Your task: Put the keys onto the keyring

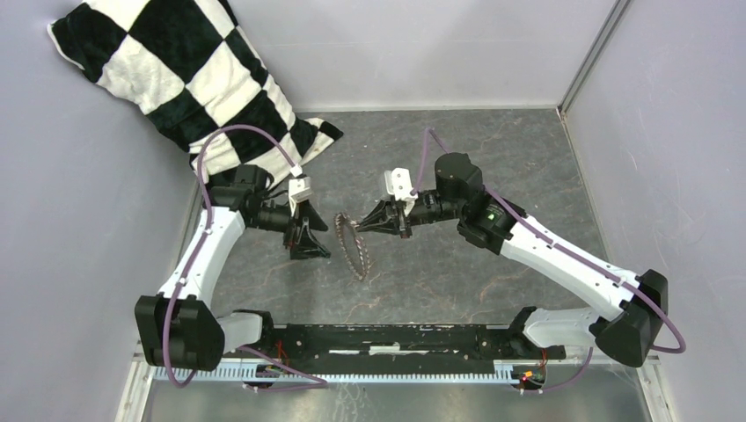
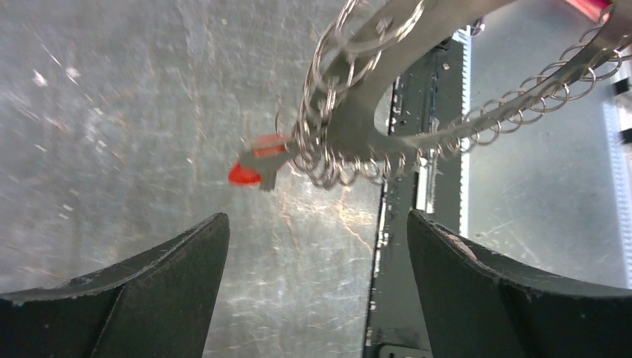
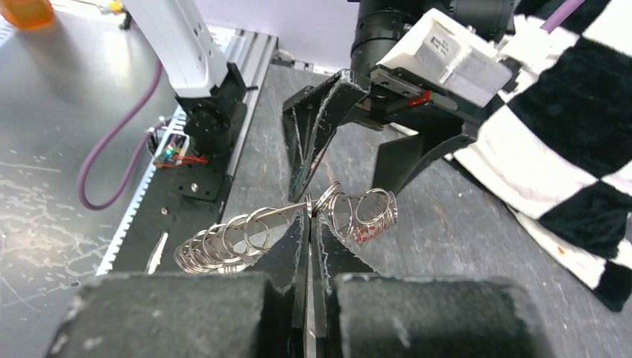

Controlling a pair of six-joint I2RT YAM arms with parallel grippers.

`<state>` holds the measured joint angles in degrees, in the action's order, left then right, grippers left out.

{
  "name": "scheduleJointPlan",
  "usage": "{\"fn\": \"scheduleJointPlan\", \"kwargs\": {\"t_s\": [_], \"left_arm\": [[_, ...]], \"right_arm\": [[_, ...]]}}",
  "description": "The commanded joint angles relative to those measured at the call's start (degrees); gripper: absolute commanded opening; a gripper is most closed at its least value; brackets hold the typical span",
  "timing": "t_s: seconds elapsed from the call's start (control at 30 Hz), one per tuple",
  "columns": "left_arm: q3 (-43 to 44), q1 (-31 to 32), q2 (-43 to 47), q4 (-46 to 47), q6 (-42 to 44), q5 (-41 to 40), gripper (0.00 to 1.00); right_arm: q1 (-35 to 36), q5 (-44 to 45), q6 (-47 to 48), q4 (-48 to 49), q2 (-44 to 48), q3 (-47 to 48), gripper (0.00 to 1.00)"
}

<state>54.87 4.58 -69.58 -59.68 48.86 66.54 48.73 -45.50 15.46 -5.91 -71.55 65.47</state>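
Note:
The keyring stands on edge between the arms, a thin metal ring fringed with many small wire rings. My right gripper is shut on its upper rim, and the right wrist view shows the jaws closed on the band. The red-headed key hangs against the small rings at the ring's far side. It shows faintly red through the rings in the right wrist view. My left gripper is open and empty just left of the ring, its fingers below the key and apart from it.
A black-and-white checked pillow lies at the back left, close behind the left arm. The black base rail runs along the near edge. Grey walls close in the left, back and right sides.

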Motion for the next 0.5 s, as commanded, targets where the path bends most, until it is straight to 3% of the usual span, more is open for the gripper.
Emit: {"fn": "scheduleJointPlan", "kwargs": {"t_s": [0.0, 0.2, 0.37, 0.47], "left_arm": [[10.2, -0.4, 0.4, -9.6, 18.1, 2.4, 0.94], [20.7, 0.4, 2.8, -11.8, 28.1, 4.0, 0.95], [21.0, 11.2, 5.0, -12.1, 33.9, -0.9, 0.95], [23.0, 14.3, 2.5, -10.7, 30.6, -1.0, 0.93]], "right_arm": [[-0.5, -5.5, -5.9, 8.7, 1.8, 1.8, 0.00], [-0.8, -10.0, -9.7, 11.2, -0.1, 1.8, 0.01], [-0.8, -14.2, -13.4, 14.9, -1.9, 2.1, 0.00], [-0.8, -17.5, -14.6, 14.5, -3.7, 3.9, 0.01]]}}
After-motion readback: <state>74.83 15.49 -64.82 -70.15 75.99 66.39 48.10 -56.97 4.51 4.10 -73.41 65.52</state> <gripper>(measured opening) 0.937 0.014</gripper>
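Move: The keyring's disc hangs from the right hand's fingertips. Its middle is about 6 cm to the left hand's right, 1 cm back and some 8 cm above it; from the right hand, roughly 4 cm back, 1 cm left and 5 cm below. The red tag hangs under the disc's front part, some 2 cm ahead of the left hand, 8 cm to its right and 3 cm above. Up goes the left hand, about 11 cm, to the keyring's height, its wrist rolling some 40 degrees with the front finger rising; it eases forward a little, then swings back and right to the disc, fingers still wide open. The right hand keeps its pinch while drawing back and up about 2.5 cm each, turning slightly counter-clockwise. The left's rear fingertip ends close to the disc's edge; contact can't be made out. ##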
